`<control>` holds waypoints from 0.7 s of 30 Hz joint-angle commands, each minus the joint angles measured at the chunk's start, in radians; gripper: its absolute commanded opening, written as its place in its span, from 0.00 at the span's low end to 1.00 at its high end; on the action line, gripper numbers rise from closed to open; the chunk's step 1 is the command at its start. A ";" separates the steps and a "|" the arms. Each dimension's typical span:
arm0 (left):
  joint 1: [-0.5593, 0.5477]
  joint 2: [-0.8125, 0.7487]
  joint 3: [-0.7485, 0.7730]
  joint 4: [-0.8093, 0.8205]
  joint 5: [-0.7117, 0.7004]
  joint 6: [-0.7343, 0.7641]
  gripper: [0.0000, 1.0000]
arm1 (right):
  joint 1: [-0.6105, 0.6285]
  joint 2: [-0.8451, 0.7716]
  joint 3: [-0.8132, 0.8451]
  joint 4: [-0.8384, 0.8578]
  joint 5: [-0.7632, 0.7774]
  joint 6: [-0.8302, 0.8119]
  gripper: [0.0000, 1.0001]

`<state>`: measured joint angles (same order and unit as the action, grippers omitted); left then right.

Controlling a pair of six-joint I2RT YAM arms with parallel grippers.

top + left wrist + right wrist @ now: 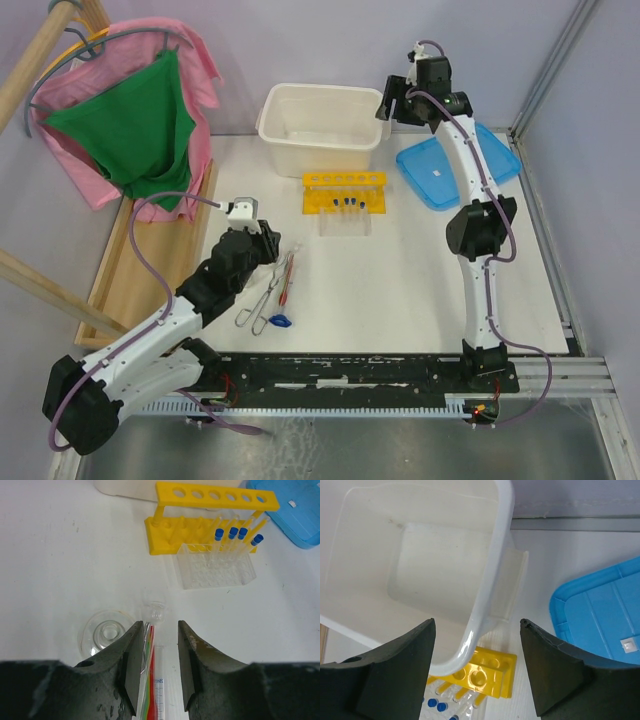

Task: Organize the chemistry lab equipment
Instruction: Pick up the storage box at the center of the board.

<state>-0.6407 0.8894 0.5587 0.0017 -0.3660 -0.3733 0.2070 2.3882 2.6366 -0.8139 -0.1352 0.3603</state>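
The yellow test-tube rack (345, 192) stands mid-table, and a clear tray (345, 222) of blue-capped tubes (234, 532) leans against its front. Metal tongs (258, 305) and a thin red rod (288, 280) lie side by side on the table. My left gripper (160, 625) hangs open well above them, the red rod (151, 680) close to its left finger, a clear graduated tube (160, 695) beside it. A glass flask (107, 632) and a smaller one (157, 611) stand just beyond the fingertips. My right gripper (477, 625) is open and empty, at the tub's right rim.
The large white tub (320, 125) stands at the back. A flat blue lid (460, 165) lies to its right, under the right arm. A small blue piece (281, 321) lies by the tongs' near end. A wooden frame with pink and green cloths (140, 130) fills the left side.
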 commanded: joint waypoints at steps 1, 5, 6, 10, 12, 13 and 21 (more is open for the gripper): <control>0.003 0.000 -0.004 0.021 -0.031 -0.004 0.41 | 0.017 0.046 0.011 0.039 -0.038 -0.031 0.77; 0.004 0.004 -0.010 0.020 -0.034 -0.006 0.41 | 0.038 0.073 0.008 0.040 -0.031 -0.046 0.76; 0.004 0.005 -0.010 0.019 -0.035 -0.006 0.41 | 0.045 0.083 0.007 0.042 -0.030 -0.048 0.76; 0.004 0.006 -0.011 0.015 -0.042 -0.006 0.41 | 0.059 0.115 0.010 0.052 -0.031 -0.048 0.75; 0.004 0.005 -0.013 0.011 -0.047 -0.004 0.41 | 0.064 0.132 0.010 0.061 -0.033 -0.040 0.72; 0.003 0.004 -0.013 0.009 -0.049 -0.003 0.41 | 0.064 0.139 0.010 0.063 -0.035 -0.035 0.68; 0.003 0.014 -0.025 0.019 -0.053 -0.003 0.41 | 0.070 0.137 -0.022 0.113 0.013 -0.016 0.02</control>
<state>-0.6407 0.8967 0.5377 -0.0132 -0.3920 -0.3733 0.2699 2.5214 2.6347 -0.7673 -0.1246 0.3531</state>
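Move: Just beyond and left of the open right hand stands the white storage box, its middle about 13 cm left, 3 cm ahead and 14 cm below, its near end rim almost under the fingers. The yellow rack lies some 8 cm left, 7 cm back and 16 cm below. The blue tray lies about 16 cm right, 5 cm ahead and 19 cm down. From the left hand, the box is roughly 35 cm ahead, 10 cm right and 7 cm below. Sinking about 7.5 cm and easing some 4 cm to its left, the right hand brings its open fingers down astride the storage box's right end rim. Once down there, it nearly stops and the fingers close from wide open to almost shut, pinching the rim's wall between their tips; the wrist tips down only slightly. ##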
